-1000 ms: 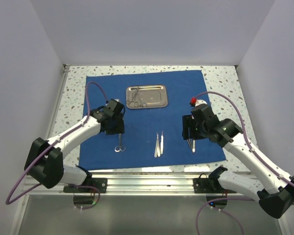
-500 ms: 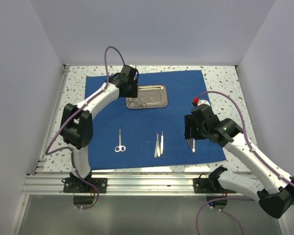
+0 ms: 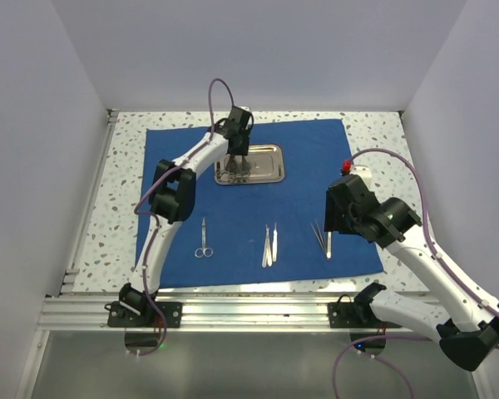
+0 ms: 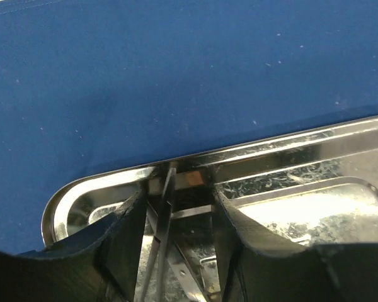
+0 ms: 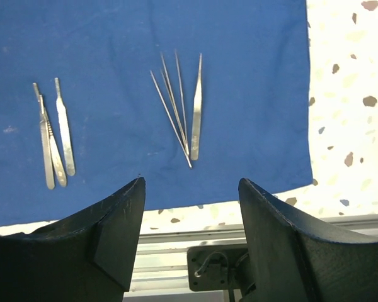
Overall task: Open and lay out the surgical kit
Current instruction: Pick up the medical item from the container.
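The royal-blue cloth (image 3: 170,166) lies spread flat on the table. At its far middle sits the steel tray (image 3: 270,151), still holding ring-handled instruments (image 3: 235,173). My left gripper (image 3: 237,158) is lowered into the tray's left end, open. In the left wrist view its fingers (image 4: 129,236) straddle thin silver blades (image 4: 164,211) without clearly pressing on them. Scissors (image 3: 203,239), three flat handles (image 3: 269,244) and tweezers (image 3: 325,237) lie in a row on the near cloth. My right gripper (image 3: 333,218) hovers open above the tweezers (image 5: 195,116), holding nothing.
Speckled tabletop (image 3: 125,191) shows round the cloth, and white walls close in on three sides. The aluminium rail (image 3: 249,307) carrying the arm bases runs along the near edge. A purple cable loops above each arm.
The left arm swung from the scissors on the near-left cloth up to the tray and lowered its jaws into it. The right gripper drew slightly right, away from the tweezers.
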Controlling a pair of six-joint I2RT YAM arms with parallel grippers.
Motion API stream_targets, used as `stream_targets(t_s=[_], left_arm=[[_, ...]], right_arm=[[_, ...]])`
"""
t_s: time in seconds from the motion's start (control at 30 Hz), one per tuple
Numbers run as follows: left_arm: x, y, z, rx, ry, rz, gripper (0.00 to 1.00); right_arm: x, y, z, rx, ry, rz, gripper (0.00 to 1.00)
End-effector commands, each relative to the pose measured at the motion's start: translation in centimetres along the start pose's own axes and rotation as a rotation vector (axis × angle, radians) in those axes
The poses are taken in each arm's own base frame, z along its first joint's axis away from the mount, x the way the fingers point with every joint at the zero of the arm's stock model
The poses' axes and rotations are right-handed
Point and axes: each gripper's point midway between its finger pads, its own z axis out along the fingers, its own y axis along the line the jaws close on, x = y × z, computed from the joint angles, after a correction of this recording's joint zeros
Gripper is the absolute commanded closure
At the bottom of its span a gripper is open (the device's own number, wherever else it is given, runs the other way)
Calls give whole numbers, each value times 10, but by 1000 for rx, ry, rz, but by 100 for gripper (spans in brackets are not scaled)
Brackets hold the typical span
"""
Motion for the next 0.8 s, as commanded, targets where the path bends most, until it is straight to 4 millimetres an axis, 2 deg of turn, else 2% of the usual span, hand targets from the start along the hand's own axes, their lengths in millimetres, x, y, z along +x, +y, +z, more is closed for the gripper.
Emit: stream_targets(t_s=[0.0,0.23,0.53,0.6,0.63,0.77], left_arm=[[-28,18,1,-47,-70,-35,52],[-6,21,21,-46,-19,-31,53],[15,23,26,-43,26,-17,81],[19,23,26,-45,38,-15,92],[20,24,26,-46,43,-15,100],[20,24,21,-49,48,-25,100]], right_arm=[[-9,-13,-9,66,-35,34,35],[-13,-10,-2,91,-20,4,35],[-25,-2,5,93,-28,-29,35],[-25,0,4,88,-29,-29,35],[-25,0,5,87,-26,-28,35],[-22,2,4,67,-22,-21,35]])
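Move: The medical item lies in the tray between the left hand's open fingers, its middle about 3 cm back and 1 cm left of that hand, 1 cm lower, with its slim tip reaching out to the tray's far rim. A second instrument crosses it, roughly 4 cm back and level sideways. The tray's middle is some 3 cm back and 4 cm right. From the right hand the medical item lies about 33 cm ahead, 28 cm left and 17 cm below. The left hand, already down in the left end of the tray with its fingers half open, eases about 1.5 cm forward and as much to its left to bring the medical item's slim shaft between the fingertips, settling barely lower and hardly turning. There it stays put while the fingers close almost completely and pinch the shaft just short of the far rim, pointing forward and down all the while. ##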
